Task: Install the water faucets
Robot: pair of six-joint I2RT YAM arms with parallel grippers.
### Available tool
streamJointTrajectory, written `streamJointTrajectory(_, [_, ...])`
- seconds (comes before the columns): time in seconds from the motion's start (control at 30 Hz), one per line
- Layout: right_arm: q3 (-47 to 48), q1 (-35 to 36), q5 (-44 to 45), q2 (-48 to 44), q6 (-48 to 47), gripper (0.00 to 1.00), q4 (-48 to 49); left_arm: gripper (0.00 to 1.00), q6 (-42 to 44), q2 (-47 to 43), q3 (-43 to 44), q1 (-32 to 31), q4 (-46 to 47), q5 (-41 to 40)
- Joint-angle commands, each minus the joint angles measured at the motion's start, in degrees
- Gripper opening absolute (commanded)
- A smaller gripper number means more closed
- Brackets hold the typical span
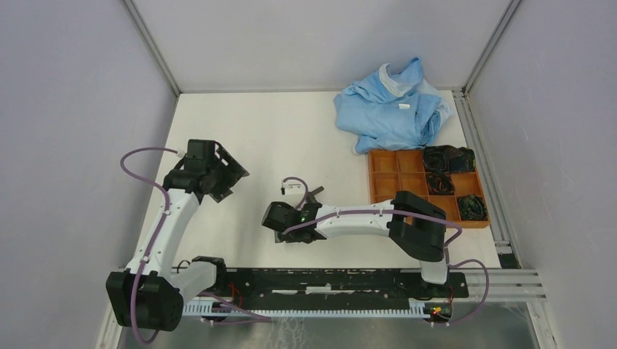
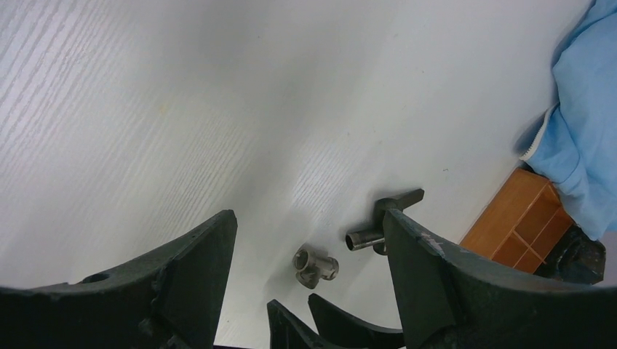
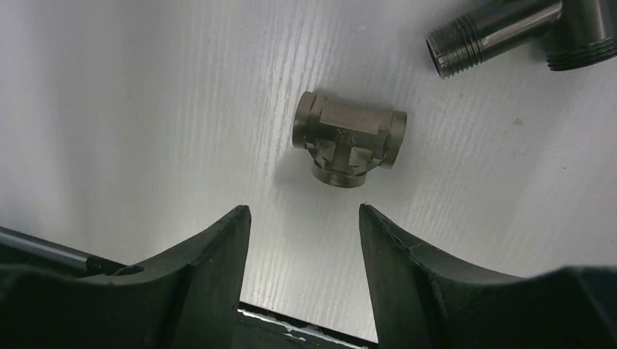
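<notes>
Two dark grey metal faucet pieces lie on the white table. The stubby T-shaped fitting (image 3: pixel 348 142) lies just beyond my right gripper's fingertips, not touched; it also shows in the left wrist view (image 2: pixel 315 267). The longer tap with a threaded spout (image 3: pixel 502 33) lies just past it, also seen in the left wrist view (image 2: pixel 382 222) and as a dark shape from above (image 1: pixel 318 193). My right gripper (image 3: pixel 303 211) is open and empty, low over the table (image 1: pixel 289 211). My left gripper (image 2: pixel 309 218) is open and empty, raised at the left (image 1: pixel 229 174) and looking toward the pieces.
A crumpled blue cloth (image 1: pixel 393 109) lies at the back right. An orange compartment tray (image 1: pixel 378 182) with dark items in its right cells stands right of the pieces. A black rail (image 1: pixel 327 280) runs along the near edge. Grey walls enclose the table.
</notes>
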Motion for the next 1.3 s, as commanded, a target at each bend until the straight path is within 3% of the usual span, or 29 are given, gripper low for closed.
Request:
streamJointTrajectory(0.0, [2.8,-1.0,2.9,2.0,2.4,0.62,-3.2,0.81,2.4,-1.5,-0.8,0.5,1.6,1.2])
streamJointTrajectory(0.37, [2.3,-2.1,4.3,4.2,2.3,0.59,-3.5,0.81,3.5,-1.2,-2.3,1.1,2.1,1.9])
streamJointTrajectory(0.77, [3.2,-2.7,4.3,5.4,1.5,0.36,-3.3,0.82,4.3,-0.3,-3.5,1.4,3.0,2.4])
streamJointTrajectory(0.87, [2.1,-2.9,2.4,4.6,0.1,0.21,-1.2,0.82,5.3,0.1,-3.8,1.6,3.3,3.0])
streamJointTrajectory(1.0, [-1.8,-4.3,-5.3,2.2,-9.0,0.0,8.5,0.82,8.6,1.4,-3.4,2.8,3.5,7.9])
streamJointTrajectory(1.27, [-20.4,-7.7,-20.1,-12.1,-25.1,0.0,39.9,0.86,18.1,-1.4,-2.6,3.3,3.5,23.1])
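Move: The tee fitting lies close under the right hand's open fingers: about 4 cm ahead, 2 cm to the right and 2 cm lower, its short stem facing back. The water faucet with the lever lies on the table about 11 cm ahead of that hand, 7 cm to its right and 2 cm lower. From the left hand the tee fitting lies some 9 cm back, 17 cm to the right and 13 cm below. The right hand eases forward and down, about 2 cm each with a little drift to its right, and closes its half-open fingers around the tee fitting's short stem until they stop on it, then keeps the pinch while turning some 15 degrees counter-clockwise, rolling its left side up about 10 degrees and drawing back 1 cm. The left hand, still empty and wide open, sinks about 2 cm, edges back, and at the end begins to swing right towards the tee fitting, turning clockwise. ##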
